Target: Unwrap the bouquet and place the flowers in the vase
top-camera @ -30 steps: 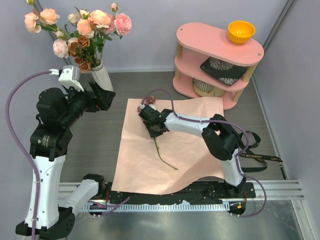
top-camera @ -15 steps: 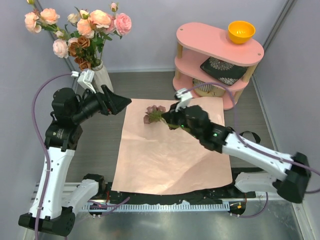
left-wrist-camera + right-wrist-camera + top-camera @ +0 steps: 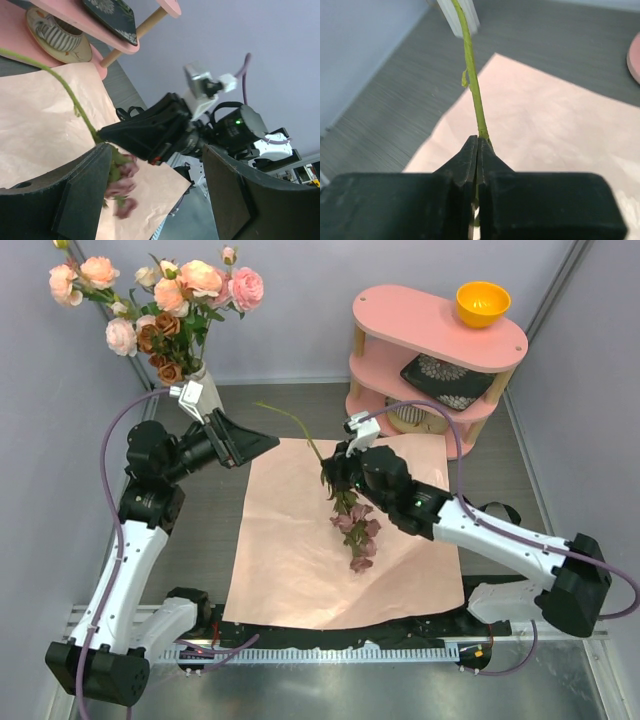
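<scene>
A mauve-pink rose (image 3: 355, 530) hangs bloom-down over the flat pink wrap paper (image 3: 290, 560). My right gripper (image 3: 335, 475) is shut on its green stem (image 3: 470, 75), and the stem's bare end points up-left toward the vase. The white ribbed vase (image 3: 205, 395) stands at the back left with several pink, peach and rust flowers (image 3: 170, 300) in it. Just right of the vase, my left gripper (image 3: 250, 445) is open and empty, facing the held flower. In the left wrist view the stem (image 3: 70, 95) and blooms (image 3: 122, 185) show between the wide-apart fingers (image 3: 60, 200).
A pink three-tier shelf (image 3: 440, 330) stands at the back right with an orange bowl (image 3: 483, 302) on top and a dark dish (image 3: 445, 380) below. The vase's base (image 3: 460, 17) shows just beyond the stem tip. Grey walls close the left and right sides.
My right arm has lifted the rose off the paper and turned it, so its blooms now hang down and its stem points toward the vase. My left gripper has moved right, toward the paper.
</scene>
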`<action>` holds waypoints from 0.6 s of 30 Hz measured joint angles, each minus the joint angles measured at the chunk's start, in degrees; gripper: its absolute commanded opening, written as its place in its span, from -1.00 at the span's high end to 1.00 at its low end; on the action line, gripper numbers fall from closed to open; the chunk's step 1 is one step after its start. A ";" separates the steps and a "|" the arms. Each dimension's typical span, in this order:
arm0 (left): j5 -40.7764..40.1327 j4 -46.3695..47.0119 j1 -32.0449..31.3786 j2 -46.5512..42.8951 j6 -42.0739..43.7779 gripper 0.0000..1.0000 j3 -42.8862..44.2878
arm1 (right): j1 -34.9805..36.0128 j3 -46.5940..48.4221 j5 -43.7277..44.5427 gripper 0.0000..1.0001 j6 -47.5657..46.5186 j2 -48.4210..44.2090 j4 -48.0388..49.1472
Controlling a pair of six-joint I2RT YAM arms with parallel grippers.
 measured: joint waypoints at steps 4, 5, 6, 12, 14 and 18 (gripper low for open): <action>-0.02 -0.50 0.00 0.00 0.59 -0.54 0.98 | -0.81 4.68 1.40 -0.34 0.28 6.54 -8.22; -0.09 -1.01 0.00 0.00 0.96 -0.54 1.33 | -1.18 7.63 1.73 -0.46 -0.11 8.66 -10.93; -0.15 -1.60 0.00 0.00 1.66 -0.54 1.70 | -1.49 9.68 1.84 -0.47 0.04 10.21 -12.24; -0.87 -6.01 0.00 -0.09 5.11 -0.55 3.32 | -3.19 18.32 0.02 -0.55 -2.14 18.58 -19.87; -1.25 -6.99 0.00 -0.15 6.08 -0.55 3.32 | -3.28 18.64 -0.66 -0.57 -3.10 20.90 -21.70; -1.33 -8.39 0.00 -0.15 7.34 -0.55 3.32 | -3.30 18.84 -1.07 -0.66 -5.46 26.97 -25.22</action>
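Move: The right hand holds the last flower by its stem, some 25 cm above the pink paper, whose middle is about 3 cm back and 4 cm to the right. The blossoms hang roughly 6 cm back, 5 cm right and 10 cm below the fingers. The vase stands about 21 cm ahead and 26 cm left, the pink shelf 22 cm ahead and 21 cm right. From the left hand the paper's middle lies 14 cm right, level with it and 35 cm down. The right fingers let go of the stem, opening wide early on. As they open, the hand eases forward about 4 cm and starts to sink, then drops more steeply towards the paper, some 14 cm in all, fingers tipping about 35 degrees further down over the flower. ##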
